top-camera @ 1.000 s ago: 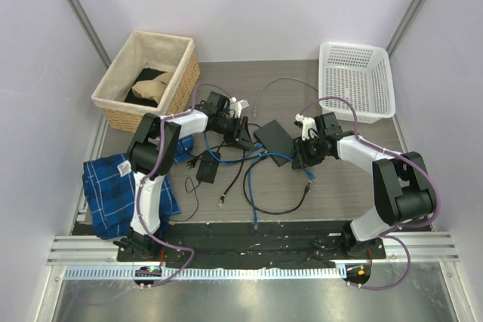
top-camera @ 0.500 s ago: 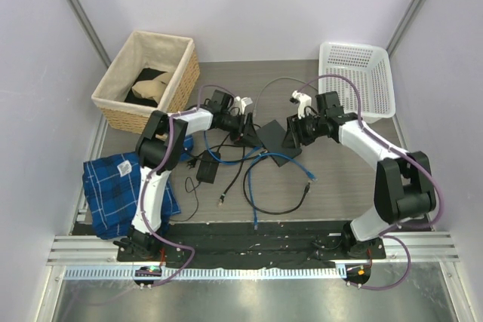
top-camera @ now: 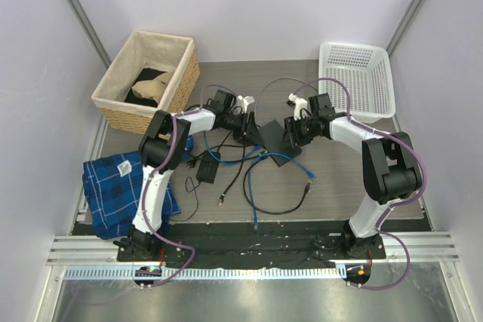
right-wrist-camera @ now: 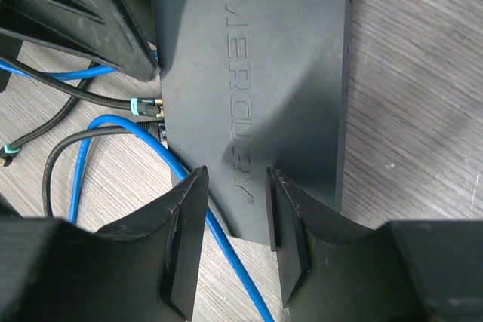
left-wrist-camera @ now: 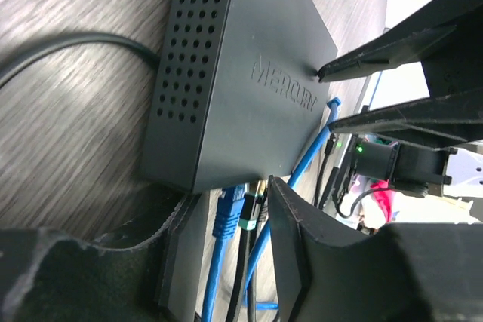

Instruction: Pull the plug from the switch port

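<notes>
The switch port (top-camera: 270, 142) is a flat black box with MERCURY embossed on top (left-wrist-camera: 241, 73), lying mid-table. A blue plug (left-wrist-camera: 226, 215) and a black plug with a green band (left-wrist-camera: 250, 214) sit in its sockets. My left gripper (left-wrist-camera: 226, 200) is open and straddles both plugs without visibly clamping them; from above it (top-camera: 246, 130) is at the box's left side. My right gripper (right-wrist-camera: 232, 186) is open over the box's (right-wrist-camera: 256, 73) opposite end, one fingertip (left-wrist-camera: 323, 74) touching the top face. The black plug (right-wrist-camera: 147, 105) and blue cable (right-wrist-camera: 189, 167) show at the left.
A wicker basket (top-camera: 147, 81) stands back left and a white plastic basket (top-camera: 356, 81) back right. A blue plaid cloth (top-camera: 121, 186) lies at the left. A small black adapter brick (top-camera: 207, 170) and loops of blue and black cable (top-camera: 275, 186) lie in front of the switch.
The right gripper has swung from the switch's near-right side up onto its far right end. The left gripper has slid right to the socket side. Both jaws widened, then narrowed a little.
</notes>
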Action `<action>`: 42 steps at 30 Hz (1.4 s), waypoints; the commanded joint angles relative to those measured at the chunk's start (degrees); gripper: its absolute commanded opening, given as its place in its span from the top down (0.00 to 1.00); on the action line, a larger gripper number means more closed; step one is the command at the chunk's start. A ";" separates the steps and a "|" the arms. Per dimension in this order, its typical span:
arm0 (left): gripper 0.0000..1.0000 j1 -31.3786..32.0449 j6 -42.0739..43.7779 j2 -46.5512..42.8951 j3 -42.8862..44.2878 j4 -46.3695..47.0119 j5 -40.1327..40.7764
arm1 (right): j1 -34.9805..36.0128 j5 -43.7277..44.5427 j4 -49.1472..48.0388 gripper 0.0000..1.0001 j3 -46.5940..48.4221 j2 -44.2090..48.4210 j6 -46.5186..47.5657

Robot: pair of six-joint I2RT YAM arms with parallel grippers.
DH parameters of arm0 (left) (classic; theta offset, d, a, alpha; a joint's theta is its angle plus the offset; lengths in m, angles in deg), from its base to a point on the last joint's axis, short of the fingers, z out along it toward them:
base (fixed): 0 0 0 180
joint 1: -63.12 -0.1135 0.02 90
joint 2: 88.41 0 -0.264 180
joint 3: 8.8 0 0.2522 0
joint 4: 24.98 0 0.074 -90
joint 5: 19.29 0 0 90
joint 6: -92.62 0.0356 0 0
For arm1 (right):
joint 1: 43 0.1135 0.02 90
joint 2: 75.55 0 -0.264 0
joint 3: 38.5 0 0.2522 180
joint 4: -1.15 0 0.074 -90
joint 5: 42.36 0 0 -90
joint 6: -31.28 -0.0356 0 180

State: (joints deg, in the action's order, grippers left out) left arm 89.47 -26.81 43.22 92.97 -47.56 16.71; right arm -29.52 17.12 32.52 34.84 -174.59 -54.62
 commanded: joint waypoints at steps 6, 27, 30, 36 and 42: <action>0.63 0.90 3.59 4.68 -0.90 3.71 2.24 | 1.55 3.80 -0.20 0.55 -2.35 -1.41 -0.23; 0.89 0.02 9.31 7.06 1.03 -0.85 0.20 | 1.55 4.59 -0.64 0.53 -2.62 -1.33 -0.14; 0.96 0.11 7.46 6.18 1.11 -1.90 4.31 | 1.55 5.12 -0.91 0.53 -2.88 -1.15 -0.14; 1.00 0.02 5.00 2.85 3.76 -6.58 5.05 | 1.64 5.91 -0.73 0.53 -2.62 -1.33 0.30; 1.00 0.98 8.23 5.30 1.19 -4.61 -1.46 | 1.64 6.35 -2.05 0.53 -3.23 -1.24 0.12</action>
State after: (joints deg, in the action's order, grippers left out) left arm 89.27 -22.44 46.41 95.61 -48.79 11.11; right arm -28.13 18.39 28.82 33.87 -174.59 -55.23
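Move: The blue plug in the switch's port side sits almost between the left hand's parted fingers, level fore and aft, about 1 cm to the right and 1 cm below. The switch's middle is some 5 cm to the left hand's right, about level front to back and 1 cm lower. The teal-banded black plug is roughly 2 cm back and 2 cm right of the left hand. From the right hand, the blue plug lies about 8 cm left, 2 cm forward and 3 cm below. Around the blue plug's boot, close against the switch, the left fingers close from less than half open until they pinch it. Beforehand the left hand only settles about half a centimetre down and turns some 10 degrees, mostly clockwise with its left side dipping, then eases partly back while keeping the grip. The right hand stays over the lid, fingers parted, creeping barely a centimetre left and forward. ##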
